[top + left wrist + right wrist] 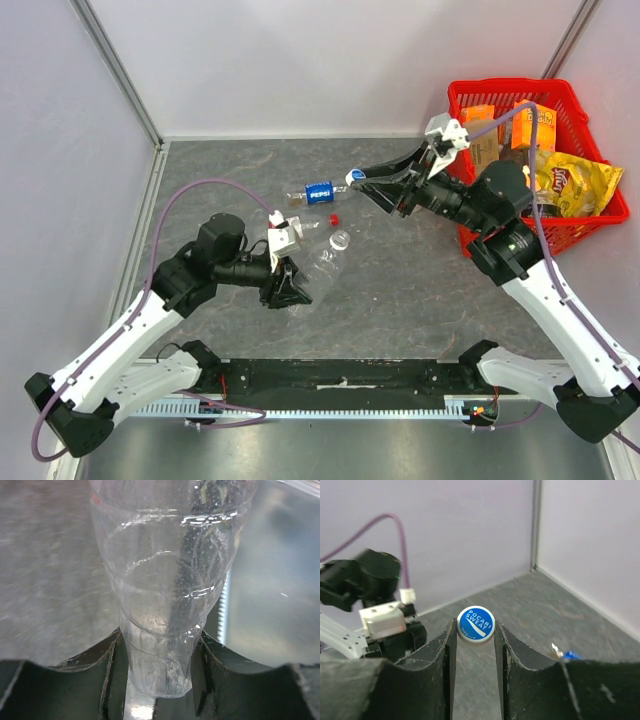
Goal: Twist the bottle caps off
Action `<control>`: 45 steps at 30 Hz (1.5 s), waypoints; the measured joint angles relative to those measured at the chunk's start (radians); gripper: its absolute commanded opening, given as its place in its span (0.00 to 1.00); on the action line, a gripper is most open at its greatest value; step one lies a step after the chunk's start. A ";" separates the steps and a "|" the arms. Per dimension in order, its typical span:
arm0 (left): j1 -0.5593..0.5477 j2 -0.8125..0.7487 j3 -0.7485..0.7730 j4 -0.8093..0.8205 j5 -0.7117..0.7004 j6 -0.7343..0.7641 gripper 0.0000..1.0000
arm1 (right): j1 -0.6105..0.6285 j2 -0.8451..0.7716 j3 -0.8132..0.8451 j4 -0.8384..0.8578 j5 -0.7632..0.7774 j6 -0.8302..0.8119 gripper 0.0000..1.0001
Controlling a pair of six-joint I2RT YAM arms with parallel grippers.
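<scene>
My left gripper (293,288) is shut on the base of the clear unlabelled bottle (325,260), which lies tilted with its open mouth toward the table's middle. In the left wrist view the bottle's base (160,665) is pinched between the jaws. My right gripper (362,181) is shut on a white-rimmed cap with a blue Pocari Sweat top (475,624), held above the table. The Pepsi bottle (319,192) lies on its side just left of it. A red cap (334,218) is on a bottle lying on the table. That bottle has a red label, mostly hidden by my left gripper.
A red basket (590,226) with snack packets stands at the back right, behind my right arm. The enclosure's walls close the table at the back and left. A metal rail (330,410) runs along the near edge.
</scene>
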 measured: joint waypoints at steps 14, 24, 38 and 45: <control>0.000 -0.269 -0.379 0.453 -0.491 -0.066 0.02 | 0.000 0.057 -0.312 -0.111 0.191 -0.075 0.00; 0.000 -0.229 -0.522 0.754 -0.531 -0.090 0.02 | 0.008 0.143 -0.606 0.016 0.290 -0.005 0.00; 0.000 -0.139 -0.448 0.778 -0.401 -0.143 0.02 | 0.102 0.408 -0.624 -0.011 0.558 -0.032 0.08; 0.000 -0.140 -0.405 0.751 -0.373 -0.152 0.02 | 0.103 0.423 -0.621 -0.005 0.596 -0.023 0.33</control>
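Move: The right hand, holding the blue-and-white cap high up, is headed for bare table some 45 cm below, about 5 cm ahead and 4 cm to its right. From there the pump bottle lies about 24 cm ahead and 14 cm right of the hand. The left hand holds the opened clear bottle; about 27 cm ahead, level sideways and some 22 cm below it lies the red-capped bottle, with the Pepsi bottle 37 cm ahead and 4 cm right of the hand. The cap stays pinched in the right fingers as that hand sinks fast, about 44 cm, almost straight down onto the bare table, its fingers swinging from pointing left to pointing down, and stops there without opening. The left hand keeps its grip on the clear bottle and carries it some 8 cm forward towards the red-capped bottle, dipping about 5 cm and coming back up, turning roughly 25 degrees counter-clockwise. ##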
